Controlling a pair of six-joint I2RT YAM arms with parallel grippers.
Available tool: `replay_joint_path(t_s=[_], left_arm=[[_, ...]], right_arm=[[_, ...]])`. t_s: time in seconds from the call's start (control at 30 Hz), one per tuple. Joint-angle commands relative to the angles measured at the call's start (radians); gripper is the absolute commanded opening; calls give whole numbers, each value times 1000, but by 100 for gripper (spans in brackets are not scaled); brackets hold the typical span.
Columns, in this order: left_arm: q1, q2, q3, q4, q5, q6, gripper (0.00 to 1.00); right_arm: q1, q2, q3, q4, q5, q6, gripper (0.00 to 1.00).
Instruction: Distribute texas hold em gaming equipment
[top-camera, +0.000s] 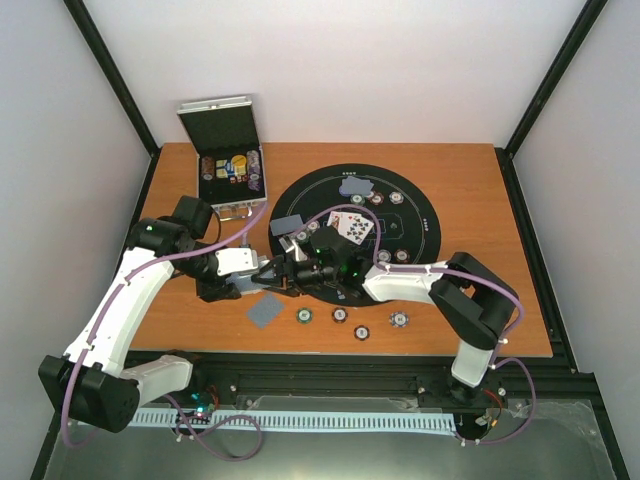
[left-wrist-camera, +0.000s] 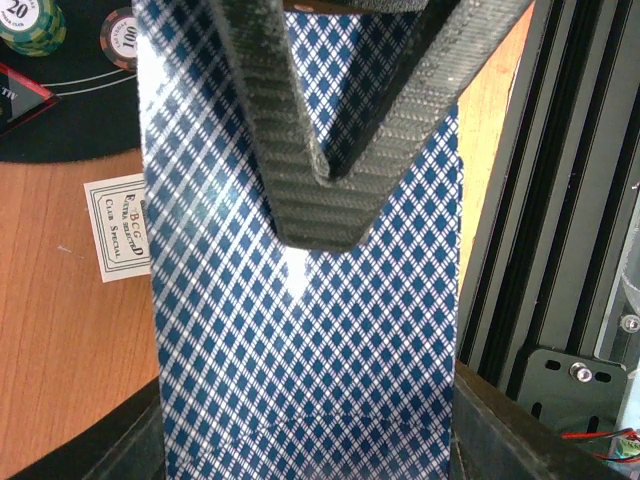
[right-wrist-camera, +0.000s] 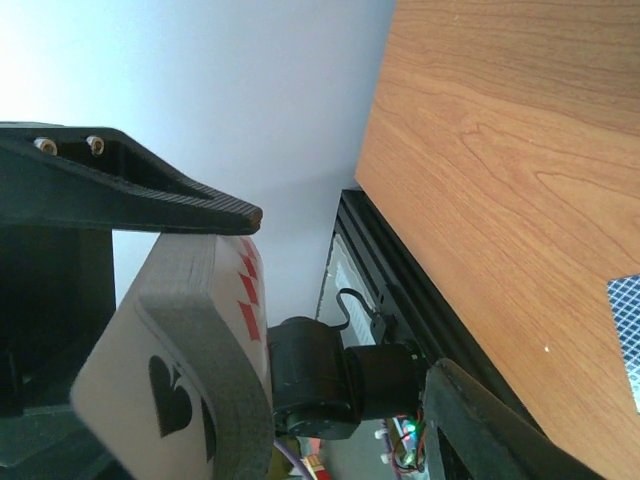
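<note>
My left gripper (top-camera: 268, 272) (left-wrist-camera: 308, 430) is shut on a deck of playing cards (left-wrist-camera: 300, 330) with blue diamond-patterned backs, held above the table's front left part. My right gripper (top-camera: 298, 262) (right-wrist-camera: 348, 290) meets it from the right, jaws open. One of its fingers (left-wrist-camera: 310, 170) lies on the top card's back. The other finger (right-wrist-camera: 500, 430) stands well off the deck (right-wrist-camera: 190, 310), whose bottom card shows a spade. Loose poker chips (top-camera: 340, 315) lie in a row near the front edge, beside a face-down card (top-camera: 268, 310).
A round black mat (top-camera: 420, 215) carries face-up cards (top-camera: 352, 226), face-down cards (top-camera: 354, 186) and chips (top-camera: 384, 256). The open silver case (top-camera: 230, 165) stands at the back left. A small white printed card (left-wrist-camera: 118, 226) lies on the wood. A black rail (left-wrist-camera: 560, 200) runs along the front.
</note>
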Motion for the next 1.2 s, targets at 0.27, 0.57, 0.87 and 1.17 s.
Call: replay_joint_path(t_s=[0.27,0.57,0.87,1.17], left_arm=[[1,-9,41,-12,23,2,2],[1,-11,35,-12,20,5,2],[1,-14,33,-14,14,5,2],[1,-13,41,-17,10,4,2]], right_arm=[[-13,-85,18,-139,48,-43,31],[-15,-130,48,-226,60,-103,16],[-50,-179,34,-274,51,-130,3],[-284,-277,2,-445,-39,-257,3]])
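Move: The top card of the deck, already slid partly out to the right, lies between the open right fingers, its middle about 1 cm left of and 2 cm above the right hand point. Some 16 cm below that hand are a loose face-down card 2 cm back and 2 cm left, the card box 6 cm ahead and 5 cm left, and the green chips 3 cm back and 7 cm right. From the left hand, which grips the deck, the top card's middle is about 4 cm right and 2 cm up. Hold the left gripper still, keeping its grip on the deck. Close the right fingers in two steps on the jutting part of the top card while raising that hand about 3 cm, then, with the card pinched, draw it away from the deck, quickening to the right and forward over the mat, some 5 to 7 cm each way and slightly higher, turning a little clockwise. ##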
